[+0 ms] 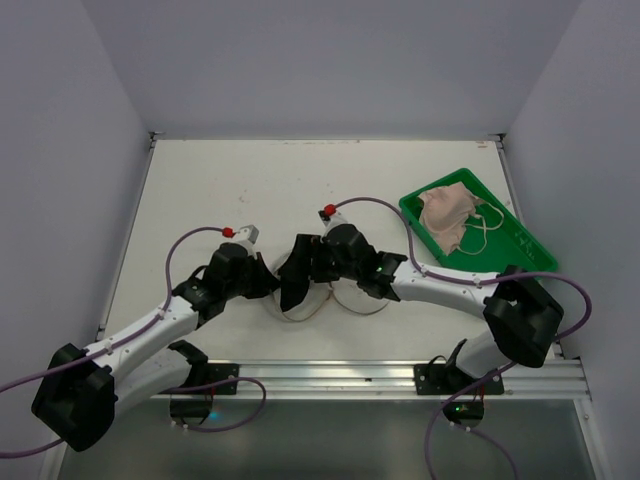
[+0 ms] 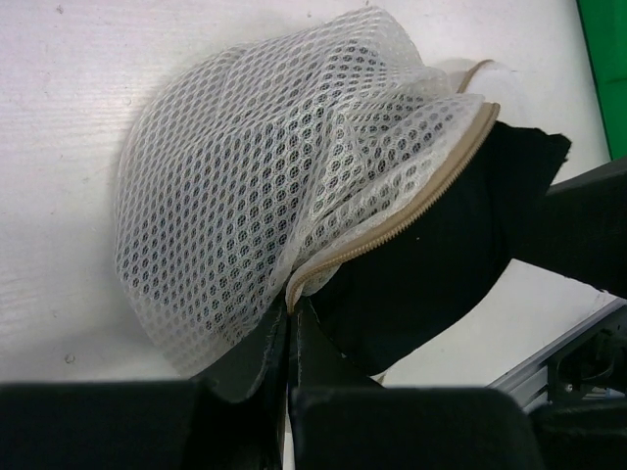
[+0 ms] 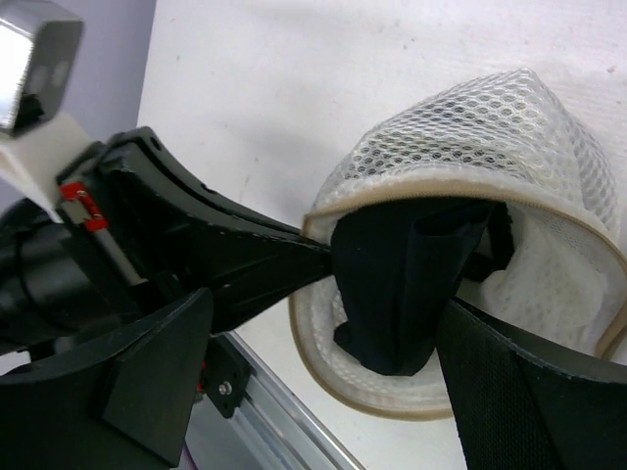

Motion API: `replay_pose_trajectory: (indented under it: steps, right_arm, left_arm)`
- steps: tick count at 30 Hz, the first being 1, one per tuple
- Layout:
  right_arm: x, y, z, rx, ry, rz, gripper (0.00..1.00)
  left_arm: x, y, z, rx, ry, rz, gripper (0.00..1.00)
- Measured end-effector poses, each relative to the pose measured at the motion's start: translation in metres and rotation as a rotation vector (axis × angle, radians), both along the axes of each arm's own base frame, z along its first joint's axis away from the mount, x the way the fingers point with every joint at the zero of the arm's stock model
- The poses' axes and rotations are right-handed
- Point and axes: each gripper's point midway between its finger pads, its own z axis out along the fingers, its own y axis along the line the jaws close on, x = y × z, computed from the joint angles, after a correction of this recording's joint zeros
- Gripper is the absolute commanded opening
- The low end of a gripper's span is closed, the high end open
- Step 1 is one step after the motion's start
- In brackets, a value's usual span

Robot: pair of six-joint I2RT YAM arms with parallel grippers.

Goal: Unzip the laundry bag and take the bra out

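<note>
The laundry bag [image 1: 330, 298], a white mesh case with a tan zip rim, lies unzipped and gaping at the table's middle front [image 2: 245, 166] [image 3: 490, 108]. A black fabric piece [image 3: 402, 284] sits in its mouth within the rim [image 2: 441, 255] [image 1: 293, 285]. My left gripper [image 2: 291, 318] is shut on the tan rim at the end of the zip [image 1: 272, 278]. My right gripper [image 3: 328, 313] is open at the bag's mouth [image 1: 305, 263], with the black fabric between its jaws and against the right finger. A pale pink cloth [image 1: 445, 210] lies in the green tray [image 1: 535, 250].
The green tray stands at the right side of the table, and its edge shows in the left wrist view [image 2: 607, 69]. An aluminium rail [image 1: 400, 375] runs along the near edge, close below the bag [image 3: 274, 421]. Grey walls close in the left, back and right.
</note>
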Motion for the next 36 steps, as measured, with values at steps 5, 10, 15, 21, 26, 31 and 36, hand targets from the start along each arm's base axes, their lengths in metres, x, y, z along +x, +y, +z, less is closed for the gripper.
replay_pose_trajectory:
  steps: [5,10,15,21,26,31,36]
  right_arm:
    - [0.004,0.008,0.016,0.019,-0.019,0.006,0.92]
    - [0.006,0.012,-0.005,-0.014,0.023,-0.005,0.90]
    - [0.001,0.007,-0.050,-0.086,0.102,-0.018,0.86]
    - [-0.007,0.001,-0.069,-0.096,0.118,-0.010,0.70]
    - [-0.012,0.001,-0.073,-0.070,0.106,0.021,0.42]
    - [-0.013,0.005,-0.066,-0.034,0.076,0.051,0.04]
    - [-0.018,0.005,-0.048,0.004,0.034,0.086,0.00]
  left_arm:
    - [0.001,-0.001,0.000,-0.005,-0.007,0.000,0.00]
    - [0.001,-0.001,0.001,-0.007,-0.008,-0.001,0.00]
    - [0.001,-0.001,0.004,-0.014,-0.020,0.000,0.00]
    - [0.001,0.000,0.004,-0.013,-0.019,0.000,0.00]
    - [0.000,0.000,0.004,-0.012,-0.018,0.001,0.00]
    - [0.000,0.001,0.004,-0.009,-0.018,0.004,0.00]
    - [0.001,0.003,0.006,-0.004,-0.028,0.016,0.00]
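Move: The black bra stands in the open laundry bag, its middle about 8 cm below the right hand, 2 cm back and level sideways. The mesh bag around it is centred some 10 cm below that hand and 1 cm back. The zip edge pinched by the left fingers is roughly 4 cm to the left, 2 cm back and 6 cm down; the opened lid lies some 15 cm to the right, 1 cm back and 13 cm down. From the left hand the bra is about 5 cm to the right, level in reach and 2 cm lower. The right fingers pinch the black bra inside the bag: wide open, the hand bobs up slightly, then plunges about 9 cm into the mouth, easing back a little. Its fingers shut at the bottom, and it starts lifting, some 2 cm by the end. The left fingers keep their pinch on the zip edge, holding the bag nearly still. ##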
